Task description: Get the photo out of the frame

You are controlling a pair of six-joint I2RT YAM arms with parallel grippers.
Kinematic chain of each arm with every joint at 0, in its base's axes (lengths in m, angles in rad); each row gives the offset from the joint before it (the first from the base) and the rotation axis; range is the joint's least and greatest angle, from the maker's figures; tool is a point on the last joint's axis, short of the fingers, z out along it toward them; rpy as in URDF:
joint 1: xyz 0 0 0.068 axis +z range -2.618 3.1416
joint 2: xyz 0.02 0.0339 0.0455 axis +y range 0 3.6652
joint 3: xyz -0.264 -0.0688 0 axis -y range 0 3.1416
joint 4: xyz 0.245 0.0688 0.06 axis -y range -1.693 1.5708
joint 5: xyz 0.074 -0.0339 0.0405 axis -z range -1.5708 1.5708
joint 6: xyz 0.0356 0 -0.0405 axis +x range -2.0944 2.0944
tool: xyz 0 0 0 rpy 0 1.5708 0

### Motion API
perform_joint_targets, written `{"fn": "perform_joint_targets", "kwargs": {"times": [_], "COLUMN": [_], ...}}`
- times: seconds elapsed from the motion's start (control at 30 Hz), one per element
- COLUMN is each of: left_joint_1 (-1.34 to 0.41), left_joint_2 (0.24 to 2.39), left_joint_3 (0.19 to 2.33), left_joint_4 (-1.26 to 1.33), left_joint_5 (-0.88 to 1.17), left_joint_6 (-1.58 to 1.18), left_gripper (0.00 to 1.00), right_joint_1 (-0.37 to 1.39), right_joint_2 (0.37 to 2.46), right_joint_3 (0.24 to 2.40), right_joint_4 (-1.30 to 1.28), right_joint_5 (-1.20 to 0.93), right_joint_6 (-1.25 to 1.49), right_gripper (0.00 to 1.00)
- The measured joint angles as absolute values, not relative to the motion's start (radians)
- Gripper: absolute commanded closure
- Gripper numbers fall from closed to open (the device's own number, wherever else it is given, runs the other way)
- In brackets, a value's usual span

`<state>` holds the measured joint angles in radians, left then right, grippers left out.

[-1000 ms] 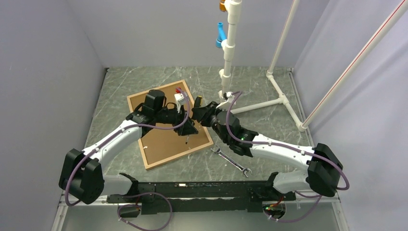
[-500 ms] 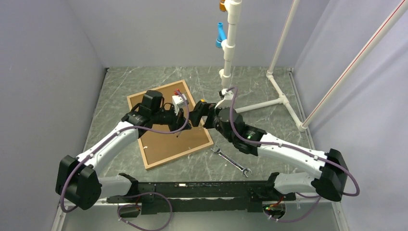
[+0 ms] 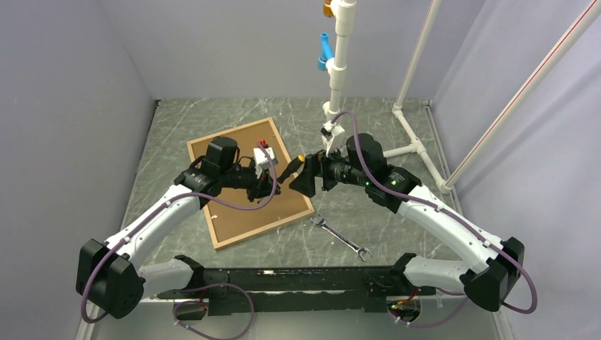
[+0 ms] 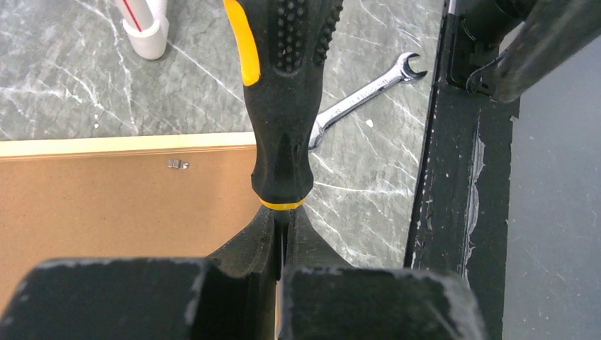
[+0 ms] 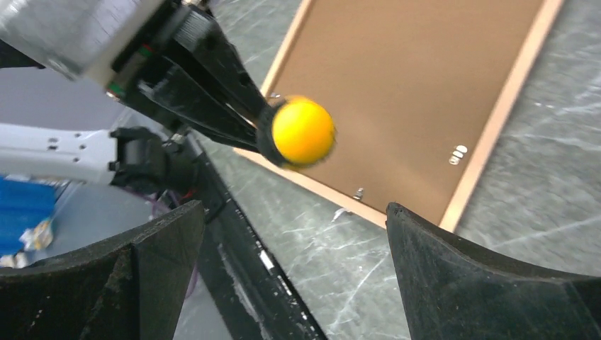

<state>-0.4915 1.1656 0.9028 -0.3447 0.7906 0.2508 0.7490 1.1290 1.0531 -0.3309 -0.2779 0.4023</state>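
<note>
The frame (image 3: 264,228) of thin light wood lies face down on the table, its brown backing board (image 3: 237,209) facing up. The photo is hidden under that board. My left gripper (image 3: 275,178) hovers over the board's right part, shut on the shaft of a black-and-yellow screwdriver (image 3: 291,169). In the left wrist view the handle (image 4: 287,106) sticks out past the closed gripper (image 4: 283,221), above the frame's edge (image 4: 127,144). My right gripper (image 3: 307,178) is open just beyond the handle's yellow end (image 5: 302,131), apart from it, its fingers (image 5: 453,276) spread wide.
A steel wrench (image 3: 341,239) lies on the table right of the frame's near corner. A white PVC pipe stand (image 3: 333,106) rises behind the arms, with legs running right. A black rail (image 3: 283,280) runs along the near table edge. Small metal tabs (image 5: 458,152) sit on the board.
The screwdriver passed from right to left: my left gripper shut on its shaft, and my right gripper opened and drew back to the right off the handle.
</note>
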Motion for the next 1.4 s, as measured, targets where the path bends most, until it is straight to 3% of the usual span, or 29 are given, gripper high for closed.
{"fn": "perform_joint_targets", "kwargs": {"times": [0.2, 0.43, 0.87, 0.97, 1.07, 1.13, 1.17, 1.23, 1.4], "left_joint_1": [-0.527, -0.575, -0.598, -0.600, -0.602, -0.602, -0.603, -0.604, -0.595], "left_joint_2": [1.139, 1.138, 1.122, 1.122, 1.123, 1.122, 1.123, 1.123, 1.107], "left_joint_3": [0.879, 0.870, 0.870, 0.869, 0.865, 0.863, 0.862, 0.862, 0.862], "left_joint_4": [-0.370, -0.400, -0.416, -0.431, -0.433, -0.438, -0.435, -0.433, -0.419], "left_joint_5": [0.796, 0.776, 0.754, 0.739, 0.727, 0.724, 0.720, 0.715, 0.667], "left_joint_6": [0.290, 0.328, 0.352, 0.353, 0.353, 0.353, 0.354, 0.353, 0.307], "left_gripper": [1.00, 1.00, 1.00, 1.00, 1.00, 1.00, 0.95, 0.69, 0.23], "right_joint_1": [0.720, 0.691, 0.689, 0.689, 0.695, 0.698, 0.698, 0.704, 0.770], "right_joint_2": [1.198, 1.283, 1.380, 1.402, 1.402, 1.402, 1.402, 1.393, 1.303], "right_joint_3": [1.119, 1.146, 1.165, 1.174, 1.174, 1.174, 1.174, 1.170, 1.105], "right_joint_4": [-0.347, -0.365, -0.385, -0.404, -0.404, -0.412, -0.412, -0.408, -0.385], "right_joint_5": [-0.456, -0.573, -0.741, -0.747, -0.756, -0.749, -0.741, -0.716, -0.450], "right_joint_6": [0.402, 0.416, 0.428, 0.423, 0.418, 0.413, 0.411, 0.412, 0.424], "right_gripper": [0.04, 0.22, 0.45, 0.61, 1.00, 1.00, 1.00, 1.00, 1.00]}}
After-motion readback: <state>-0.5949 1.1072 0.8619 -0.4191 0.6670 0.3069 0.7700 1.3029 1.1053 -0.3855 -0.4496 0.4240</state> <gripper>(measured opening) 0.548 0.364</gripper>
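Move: The left hand grips the screwdriver by its shaft; the handle stands up about 4 cm ahead, 4 cm to the right and 5 cm above that hand. From the open right hand the handle is roughly 4 cm left, 1 cm ahead and 1 cm lower. The frame's middle lies about 18 cm left of the right hand, 9 cm ahead and 24 cm below; the wrench some 10 cm right, 7 cm back and 25 cm below. Right hand goes some 5 cm left and down, pinches the screwdriver's handle; left hand backs 3 cm, opens. ##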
